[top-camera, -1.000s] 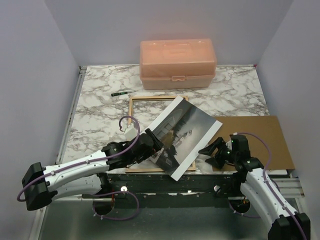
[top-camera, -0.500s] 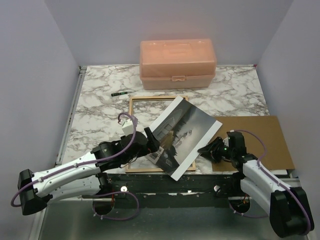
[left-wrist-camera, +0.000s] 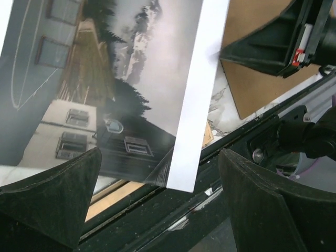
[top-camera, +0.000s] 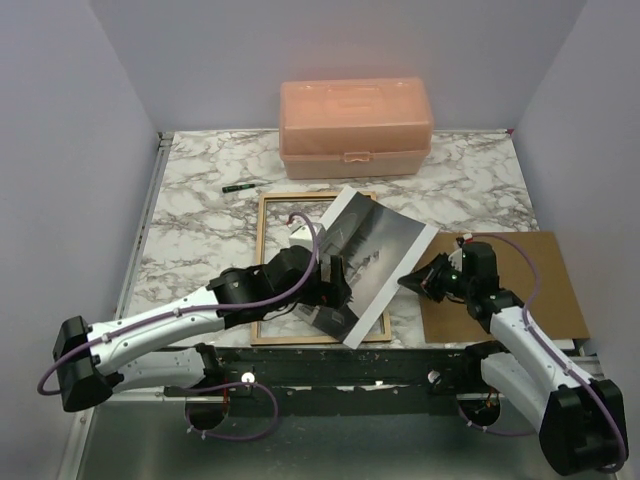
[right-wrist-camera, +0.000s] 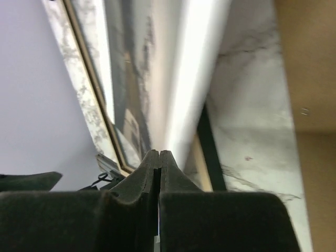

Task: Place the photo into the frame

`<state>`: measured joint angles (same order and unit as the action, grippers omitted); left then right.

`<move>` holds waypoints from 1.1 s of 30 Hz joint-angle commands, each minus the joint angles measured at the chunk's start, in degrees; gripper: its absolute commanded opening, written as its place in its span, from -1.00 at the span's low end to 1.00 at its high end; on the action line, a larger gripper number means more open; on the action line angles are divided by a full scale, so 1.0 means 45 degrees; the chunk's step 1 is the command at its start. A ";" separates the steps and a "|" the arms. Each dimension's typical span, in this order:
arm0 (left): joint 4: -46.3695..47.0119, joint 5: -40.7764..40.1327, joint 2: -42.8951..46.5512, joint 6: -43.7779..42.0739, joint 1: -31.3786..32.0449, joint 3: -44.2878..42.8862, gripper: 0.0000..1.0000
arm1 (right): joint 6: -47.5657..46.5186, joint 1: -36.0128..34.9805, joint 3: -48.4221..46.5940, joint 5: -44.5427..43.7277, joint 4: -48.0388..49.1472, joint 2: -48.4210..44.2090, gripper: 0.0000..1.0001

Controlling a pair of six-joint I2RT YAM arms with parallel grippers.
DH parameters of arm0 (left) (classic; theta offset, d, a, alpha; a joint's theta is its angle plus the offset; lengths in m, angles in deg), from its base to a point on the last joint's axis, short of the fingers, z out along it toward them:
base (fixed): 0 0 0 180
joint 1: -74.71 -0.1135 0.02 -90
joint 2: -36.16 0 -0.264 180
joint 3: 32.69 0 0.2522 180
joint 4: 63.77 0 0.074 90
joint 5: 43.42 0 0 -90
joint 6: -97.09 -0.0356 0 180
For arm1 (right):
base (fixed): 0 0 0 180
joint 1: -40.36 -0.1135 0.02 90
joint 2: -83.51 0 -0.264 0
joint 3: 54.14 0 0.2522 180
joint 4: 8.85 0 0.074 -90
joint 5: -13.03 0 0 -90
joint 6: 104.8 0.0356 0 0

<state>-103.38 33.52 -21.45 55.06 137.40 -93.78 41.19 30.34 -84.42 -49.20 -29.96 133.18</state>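
Observation:
The photo (top-camera: 375,255), a grey landscape print with a white border, lies tilted across the right half of the frame (top-camera: 262,235), which lies light-wood side up. My left gripper (top-camera: 335,290) is open at the photo's near corner (left-wrist-camera: 181,178), its wide-apart fingers (left-wrist-camera: 50,194) on either side and touching nothing. My right gripper (top-camera: 408,282) is shut, with its fingertips (right-wrist-camera: 149,160) meeting on the photo's white right edge (right-wrist-camera: 194,79).
A brown fibreboard backing panel (top-camera: 510,290) lies flat under the right arm. A peach plastic box (top-camera: 355,125) stands at the back, with a small green marker (top-camera: 238,187) left of it. The table's black front rail (left-wrist-camera: 173,220) runs just below the left gripper.
My right gripper has closed from open onto the photo's right edge. The left arm has swung forward and right to the photo's near corner. The photo has shifted slightly left.

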 commanded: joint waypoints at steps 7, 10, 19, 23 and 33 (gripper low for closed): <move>-0.1573 -0.0506 -0.3656 -0.2126 0.1238 -0.4082 0.92 | -0.0642 0.0041 -0.3120 0.0315 -0.3346 -0.0935 -0.99; -0.2300 -0.1025 -0.4787 -0.2231 0.1581 -0.5204 0.92 | -0.0936 0.0039 -0.3356 -0.0052 -0.3939 -0.0888 -0.97; -0.2255 -0.0949 -0.5229 -0.1813 0.1999 -0.5322 0.92 | -0.0544 0.0044 -0.0769 -0.0099 -0.1579 -0.0121 0.31; -0.2110 -0.0974 -0.4960 -0.1555 0.2040 -0.4860 0.92 | -0.0591 0.0039 -0.0272 0.0054 -0.0075 0.1165 0.45; -0.1919 -0.0984 -0.4685 -0.1018 0.2029 -0.4327 0.92 | -0.0732 0.0039 0.0042 0.0657 0.3690 0.4532 0.25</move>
<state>-112.82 30.57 -44.53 48.87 146.19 -114.13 38.30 30.34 -85.40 -47.28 -23.21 149.34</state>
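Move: The photo's raised right edge is at the right hand's shut fingertips, about 1 cm left and 1 cm below. The middle of the frame, under the photo, is some 16 cm left, 6 cm ahead and 6 cm down, and the brown board's middle about 21 cm right, 1 cm ahead and 6 cm down. From the left hand, the photo's right edge is roughly 8 cm right, level ahead and 15 cm below; the frame's middle is 10 cm ahead, 5 cm left and 17 cm down. The right hand's shut fingertips, still at the photo's right edge, let go: the hand climbs about 8 cm, opens wide near the top and drops nearly 12 cm, bringing its spread fingers down astride that edge. Meanwhile the left hand, fingers staying wide open, sweeps some 8 cm right towards the edge's near end, rolling about 15 degrees with its left side rising, then sinks 3 cm while easing back and slightly left. ##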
